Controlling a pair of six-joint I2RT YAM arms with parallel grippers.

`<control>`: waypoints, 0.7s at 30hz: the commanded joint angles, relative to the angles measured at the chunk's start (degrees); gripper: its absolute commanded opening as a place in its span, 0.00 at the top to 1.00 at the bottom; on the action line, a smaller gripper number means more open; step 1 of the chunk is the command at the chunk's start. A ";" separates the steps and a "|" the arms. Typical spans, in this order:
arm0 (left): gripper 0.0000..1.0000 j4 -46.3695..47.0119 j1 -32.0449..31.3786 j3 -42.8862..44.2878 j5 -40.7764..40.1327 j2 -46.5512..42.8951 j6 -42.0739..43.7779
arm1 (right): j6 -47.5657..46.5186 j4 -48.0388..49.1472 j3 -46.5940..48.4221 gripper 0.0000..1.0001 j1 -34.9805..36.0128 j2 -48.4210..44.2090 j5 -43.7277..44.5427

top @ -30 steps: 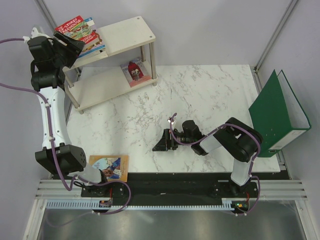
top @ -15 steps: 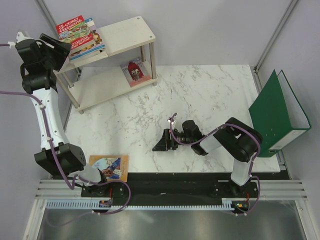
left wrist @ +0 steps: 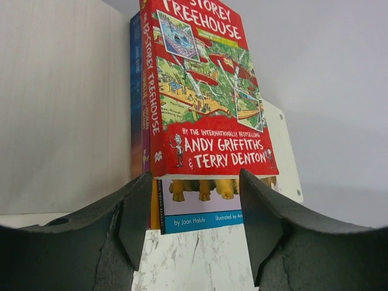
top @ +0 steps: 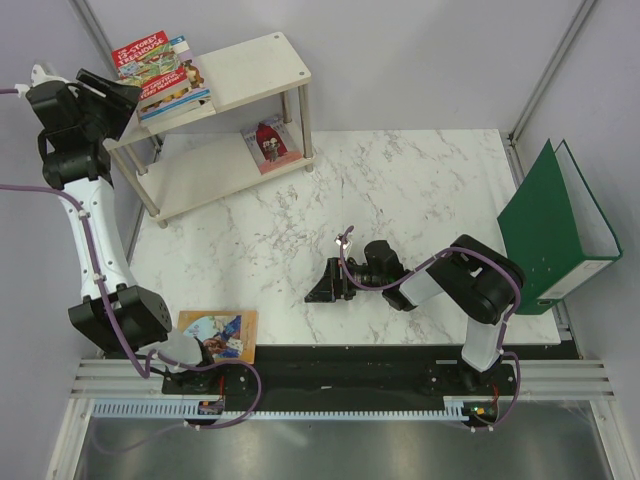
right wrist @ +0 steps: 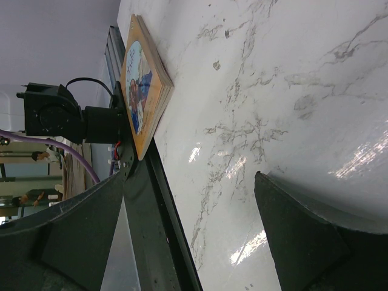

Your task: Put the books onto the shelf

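A stack of books [top: 162, 75] lies at the left end of the shelf's top board [top: 262, 68], the red Treehouse book [left wrist: 206, 91] on top, a white-blue dogs cover [left wrist: 209, 212] and a blue spine [left wrist: 136, 91] under it. My left gripper [top: 112, 95] [left wrist: 197, 230] hangs open just left of the stack, apart from it and holding nothing. Another book [top: 268, 140] rests on the lower board [top: 195, 175]. An orange-brown book [top: 218, 335] [right wrist: 142, 91] lies at the table's front left edge. My right gripper [top: 325, 285] [right wrist: 194, 230] rests low over the marble, open and empty, pointing toward that book.
A large green ring binder [top: 552, 228] stands at the table's right edge. The left arm's base [top: 115, 320] sits next to the orange-brown book. Grey walls close in behind and beside the shelf. White marble table [top: 420, 190] spreads between shelf and binder.
My left gripper has drawn back to the left, off the stack on the top board, leaving the books there, and its jaws have narrowed slightly. The right arm has not moved.
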 commanded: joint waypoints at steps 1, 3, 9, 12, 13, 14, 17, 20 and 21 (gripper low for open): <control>0.35 4.29 0.28 -1.98 3.41 -0.49 -3.22 | -2.06 -13.06 -2.83 0.02 0.30 4.11 3.26; 0.35 4.90 0.19 -2.60 3.50 -0.40 -3.40 | -2.06 -13.06 -2.74 0.02 0.39 4.20 3.26; 0.43 5.96 0.19 -2.42 2.45 -0.23 -2.79 | -2.06 -13.06 -2.65 0.02 0.39 4.29 3.17; 0.57 6.40 0.28 -1.90 1.83 0.04 -3.14 | -1.98 -13.06 -2.65 0.02 0.39 4.29 3.17; 0.63 6.31 0.28 -1.63 1.83 0.30 -3.05 | -2.06 -13.14 -2.65 0.02 0.39 4.38 3.17; 0.65 6.40 0.28 -1.37 1.83 0.39 -3.14 | -2.06 -13.15 -2.65 0.02 0.39 4.38 3.17; 0.71 6.40 0.28 -1.28 2.01 0.48 -3.32 | -2.06 -13.23 -2.65 0.02 0.39 4.38 3.17; 0.75 6.31 0.28 -1.02 2.36 0.92 -3.05 | -2.06 -13.15 -2.65 0.02 0.39 4.55 3.17; 0.76 6.31 0.28 -1.02 2.27 0.92 -2.88 | -2.06 -13.15 -2.65 0.02 0.39 4.38 3.17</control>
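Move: The left hand is beside the stack on the shelf's top board. The red Treehouse book's middle lies about 12 cm ahead and 6 cm to its right, roughly level with it. The dog book under it is centred some 11 cm ahead, 9 cm right and 2 cm lower; Jane Eyre is 10 cm ahead, 9 cm right, 6 cm lower. From the idle right hand the Treehouse book is roughly 37 cm ahead, 28 cm left and 38 cm up. Left hand sinks about 1 cm, easing slightly forward, fingers closing to mostly shut by the Treehouse spine's near corner. ##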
